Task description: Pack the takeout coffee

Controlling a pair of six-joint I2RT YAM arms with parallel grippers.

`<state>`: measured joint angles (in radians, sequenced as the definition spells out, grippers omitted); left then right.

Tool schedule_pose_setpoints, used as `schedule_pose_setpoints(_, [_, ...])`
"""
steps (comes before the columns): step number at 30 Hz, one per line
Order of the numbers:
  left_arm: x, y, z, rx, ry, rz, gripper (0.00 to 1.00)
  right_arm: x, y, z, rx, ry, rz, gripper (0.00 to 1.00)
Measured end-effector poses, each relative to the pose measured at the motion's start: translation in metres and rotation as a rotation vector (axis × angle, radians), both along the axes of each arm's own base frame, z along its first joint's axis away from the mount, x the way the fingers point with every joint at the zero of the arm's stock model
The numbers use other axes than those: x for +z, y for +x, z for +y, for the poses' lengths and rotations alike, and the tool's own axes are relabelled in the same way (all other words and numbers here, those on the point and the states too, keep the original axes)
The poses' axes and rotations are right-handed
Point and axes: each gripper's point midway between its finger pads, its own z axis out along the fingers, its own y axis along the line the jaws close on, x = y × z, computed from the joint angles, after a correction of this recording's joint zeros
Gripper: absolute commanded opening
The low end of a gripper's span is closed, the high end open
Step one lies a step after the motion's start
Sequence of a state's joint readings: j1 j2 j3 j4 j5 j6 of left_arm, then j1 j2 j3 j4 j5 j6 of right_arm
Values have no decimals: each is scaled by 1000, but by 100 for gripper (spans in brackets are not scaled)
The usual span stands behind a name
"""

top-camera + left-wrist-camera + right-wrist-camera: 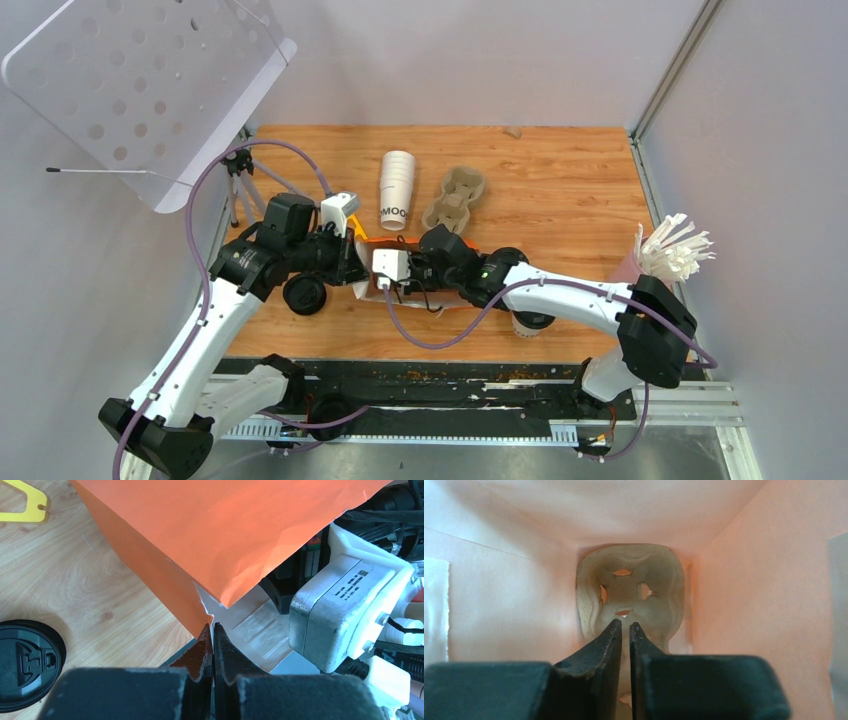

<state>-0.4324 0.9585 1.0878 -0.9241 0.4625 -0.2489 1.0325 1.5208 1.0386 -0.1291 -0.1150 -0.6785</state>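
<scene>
The takeout coffee [530,323], a white cup with a black lid, stands near the table's front edge, partly hidden under my right forearm. An orange paper bag [366,243] stands upright mid-table. My left gripper [213,627] is shut on the torn edge of the bag's mouth [200,615]. My right gripper [625,625] is deep inside the bag [749,605], jaws nearly closed over the middle of a pulp cup carrier [659,600] that sits at the bag's bottom.
A loose black lid [304,294] lies left of the bag and shows in the left wrist view [25,665]. A stack of lidless cups [396,188] and a second pulp carrier [455,197] lie behind. Stirrers [675,250] stand at the right edge; a small tripod [240,185] at the left.
</scene>
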Motion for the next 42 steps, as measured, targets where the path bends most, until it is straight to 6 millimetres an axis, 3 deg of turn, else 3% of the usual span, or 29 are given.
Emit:
schedule_pose_setpoints(5, [0, 1, 0, 7, 1, 5, 10, 10, 1, 0, -8, -11, 7, 28])
schedule_pose_setpoints(7, [4, 2, 1, 21, 4, 12, 11, 30, 3, 4, -10, 3, 9, 32])
schedule_pose_setpoints(11, [21, 10, -1, 63, -8, 18, 21, 68, 2, 13, -3, 76, 15, 35])
schedule_pose_setpoints(17, [39, 15, -2, 121, -10, 70, 36, 78, -12, 1, -22, 71, 107, 40])
schedule_pose_setpoints(23, [29, 7, 7, 151, 47, 140, 47, 93, -12, -3, -66, 96, 175, 44])
schedule_pose_setpoints(30, [17, 2, 13, 164, 105, 204, 52, 129, 2, -8, -171, 185, 231, 48])
schedule_pose_setpoints(37, [18, 13, 18, 192, 148, 180, 60, 157, 9, -15, -283, 257, 299, 72])
schedule_pose_setpoints(42, [24, 22, 24, 221, 175, 139, 69, 177, 10, -25, -360, 281, 325, 74])
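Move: The right hand is inside the paper bag, with the cup carrier at the bag's bottom about 8 cm below it. From that hand, the nearer lidded coffee is some 21 cm right and level, the other 26 cm right and 8 back, both about 8 lower. The left hand pinches the bag's rim; the bag's middle lies about 12 cm to its right, 2 ahead and 11 below, and a loose lid 12 left, 6 back, 21 below. The right hand opens, rising about 18 cm out of the bag, while the left fingers open, releasing its rim. ##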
